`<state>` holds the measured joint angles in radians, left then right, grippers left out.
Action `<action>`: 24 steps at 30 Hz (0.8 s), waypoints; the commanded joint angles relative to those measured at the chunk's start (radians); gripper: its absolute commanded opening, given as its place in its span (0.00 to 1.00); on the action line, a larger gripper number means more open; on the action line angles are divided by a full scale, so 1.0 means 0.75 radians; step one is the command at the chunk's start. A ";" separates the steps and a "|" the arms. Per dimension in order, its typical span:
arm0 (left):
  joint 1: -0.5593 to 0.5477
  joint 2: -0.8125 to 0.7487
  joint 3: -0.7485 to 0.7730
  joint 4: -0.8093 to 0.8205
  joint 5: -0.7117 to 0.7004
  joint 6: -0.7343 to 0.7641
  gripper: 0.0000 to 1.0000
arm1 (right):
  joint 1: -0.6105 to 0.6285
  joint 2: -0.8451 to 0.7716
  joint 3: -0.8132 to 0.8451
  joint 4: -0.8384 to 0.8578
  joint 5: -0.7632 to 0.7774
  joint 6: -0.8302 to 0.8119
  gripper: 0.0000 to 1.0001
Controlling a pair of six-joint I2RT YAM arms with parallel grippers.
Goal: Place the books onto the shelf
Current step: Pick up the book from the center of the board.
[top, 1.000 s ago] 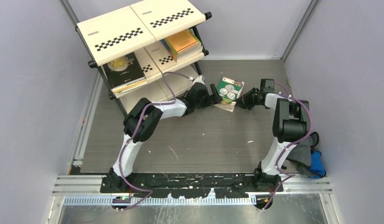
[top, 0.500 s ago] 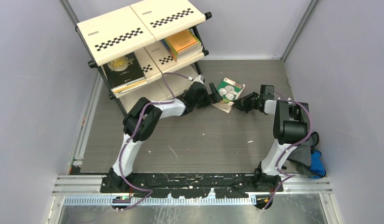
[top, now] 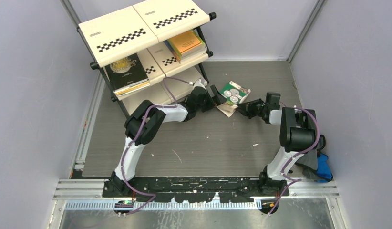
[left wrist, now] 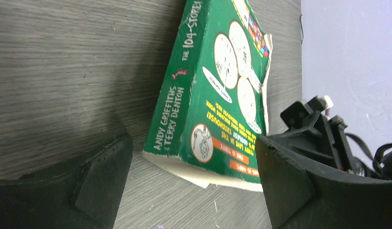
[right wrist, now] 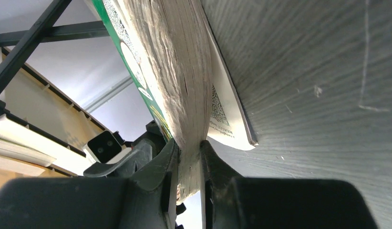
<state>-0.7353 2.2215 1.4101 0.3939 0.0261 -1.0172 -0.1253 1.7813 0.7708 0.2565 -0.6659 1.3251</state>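
Note:
A green book [top: 234, 92] is tilted up off the table between both arms. My right gripper [top: 240, 106] is shut on its page edge [right wrist: 172, 67], and the back cover [right wrist: 227, 121] hangs loose outside the jaws. My left gripper [top: 218, 97] stands wide open at the book's left end. In the left wrist view its fingers [left wrist: 96, 183] flank the lower corner of the green book [left wrist: 211, 102] without touching it. The shelf [top: 137, 28] stands at the back left. Its middle tier holds a black book with gold lettering [top: 124, 71] and a stack topped by an orange book [top: 185, 43].
A grey-and-blue cloth bundle [top: 317, 164] lies at the right edge beside the right arm's base. The shelf's black frame [right wrist: 29, 40] and cream panels are close behind the held book. Grey walls enclose the table on three sides.
The right wrist has swung nearer and a little left, still gripping the green book, which has tipped slightly. The left gripper has stayed in place, still open.

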 commanded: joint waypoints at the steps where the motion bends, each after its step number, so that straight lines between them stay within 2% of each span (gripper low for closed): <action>1: -0.011 -0.038 -0.034 0.013 -0.095 -0.112 1.00 | 0.038 -0.093 -0.057 0.168 -0.076 0.127 0.01; 9: -0.042 -0.051 -0.058 0.080 -0.103 -0.225 1.00 | 0.108 -0.105 -0.116 0.352 -0.056 0.289 0.01; 12: -0.048 -0.066 -0.094 0.122 -0.094 -0.252 0.95 | 0.121 -0.100 -0.128 0.399 -0.057 0.323 0.01; 18: -0.064 -0.121 -0.177 0.186 -0.094 -0.271 0.74 | 0.132 -0.126 -0.176 0.459 -0.056 0.355 0.01; 24: -0.078 -0.147 -0.229 0.241 -0.107 -0.325 0.45 | 0.147 -0.213 -0.204 0.370 -0.056 0.297 0.01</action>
<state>-0.7856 2.1677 1.2541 0.5274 -0.0357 -1.2442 -0.0231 1.7245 0.6052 0.4831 -0.6621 1.5455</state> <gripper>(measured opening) 0.530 0.225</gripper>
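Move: My right hand already pinches the green book by the near edge of its pages; the book's middle lies about 5 cm ahead and 1 cm left of that hand, and my left hand's open fingers, where the book is going, are some 7 cm left and 4 cm ahead. From my left hand the book's middle is about 3 cm ahead and 6 cm to the right, slightly below; the shelf's right post stands roughly 8 cm left and 8 cm farther out. Keeping my right-hand pinch on the page edge, I carry the book some 4 cm left, then also back by about 2.5 cm, rolling that hand a little. My left hand first mostly waits wide open with a slight turn, then draws back about 3 cm as its fingers close to roughly half around the book's near spine corner. ##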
